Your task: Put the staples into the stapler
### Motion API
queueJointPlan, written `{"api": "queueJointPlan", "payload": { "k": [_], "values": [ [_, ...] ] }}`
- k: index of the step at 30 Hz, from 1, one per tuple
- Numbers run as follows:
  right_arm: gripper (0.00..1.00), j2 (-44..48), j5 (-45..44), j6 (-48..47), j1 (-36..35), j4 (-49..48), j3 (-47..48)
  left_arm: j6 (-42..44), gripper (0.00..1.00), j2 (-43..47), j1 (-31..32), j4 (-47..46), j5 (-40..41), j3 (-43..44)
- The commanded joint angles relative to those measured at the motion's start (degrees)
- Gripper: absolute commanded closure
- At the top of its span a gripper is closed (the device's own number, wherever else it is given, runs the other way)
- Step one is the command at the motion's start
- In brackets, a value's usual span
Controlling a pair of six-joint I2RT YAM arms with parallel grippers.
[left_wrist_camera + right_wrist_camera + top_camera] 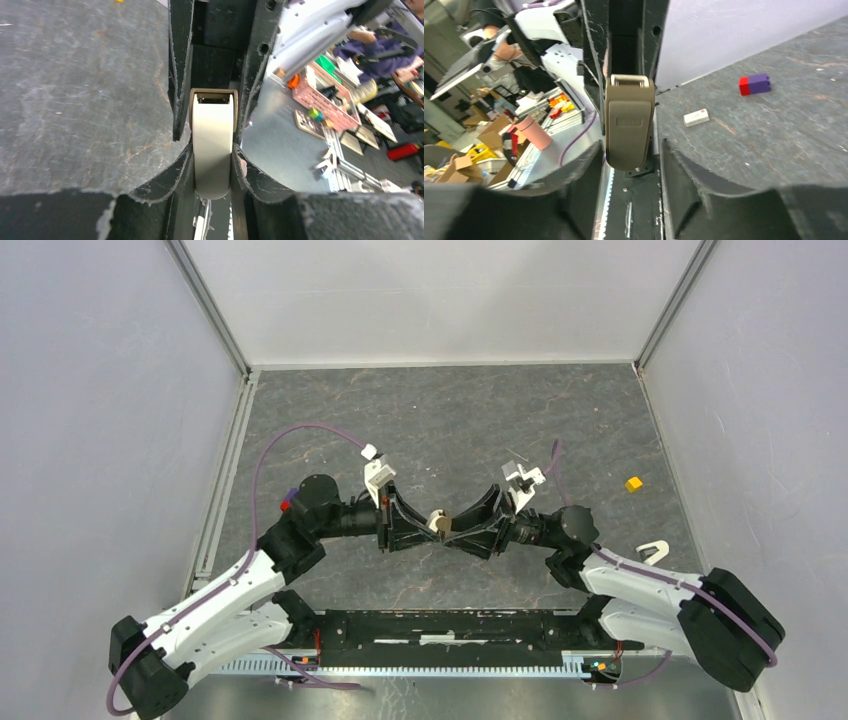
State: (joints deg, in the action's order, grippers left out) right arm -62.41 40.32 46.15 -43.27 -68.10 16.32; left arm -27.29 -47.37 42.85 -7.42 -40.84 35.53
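A beige stapler (438, 522) hangs in the air between my two grippers at the table's middle. My left gripper (430, 528) is shut on one end of it; in the left wrist view (212, 150) both pads press its sides (212, 150). My right gripper (452, 530) is open, its fingers flanking the other end (629, 122) with a gap on the right side (631, 150). The staples box, small and white (696, 117), lies on the table beyond the stapler, under my left arm in the top view. I cannot make out the grey strip.
A red-and-purple block (754, 84) lies left of my left arm (290, 502). A yellow cube (633, 483) sits at the right. A white curved tool (652, 552) lies near my right arm. Grey walls enclose the table.
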Motion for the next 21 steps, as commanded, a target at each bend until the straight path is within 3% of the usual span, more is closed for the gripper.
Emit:
{"api": "queueJointPlan", "payload": {
  "k": [1, 5, 10, 18, 21],
  "values": [
    [0.40, 4.6, -3.4, -13.4, 0.6, 15.8, 2.5, 2.1, 0.98, 3.6, -0.3, 2.7, 7.1, 1.9],
    [0.35, 8.8, -11.2, -24.9, -0.9, 27.5, 3.5, 1.1, 0.98, 4.2, -0.2, 6.1, 13.3, 3.5],
    [0.29, 8.6, -20.1, -33.7, -6.0, 35.2, 7.8, -3.3, 0.98, 3.5, -0.2, 8.9, 19.6, 5.3],
    [0.28, 6.3, -37.3, -40.9, -12.9, 32.8, 9.4, -6.2, 0.98, 1.5, -0.2, 13.1, 24.3, 7.1],
    [0.30, 5.9, -39.6, -42.1, -13.3, 28.3, 8.2, -6.7, 0.98, 1.8, -0.2, 13.3, 25.1, 6.6]
  ]
}}
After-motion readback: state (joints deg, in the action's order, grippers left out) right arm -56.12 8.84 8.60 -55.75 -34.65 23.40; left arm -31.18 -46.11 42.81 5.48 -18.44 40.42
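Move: The stapler stands upright between my facing hands, gripped in my left, its middle about 2 cm to the right of my left hand and some 2 cm to the left of my right, at their height. My right fingers are already parting around its brown side. Far below my left hand, roughly 26 cm down, lie a small white box about 27 cm left, level ahead, and a red-purple block about 29 cm left and 15 cm farther out. I open my right fingers wide and clear the stapler's brown side, going about 5 cm forward and 4 cm down as the hand rolls, its fingers dipping and swinging clockwise towards forward. My left hand keeps its grip and carries the stapler forward and a little left, turning it some 20 degrees counter-clockwise. ##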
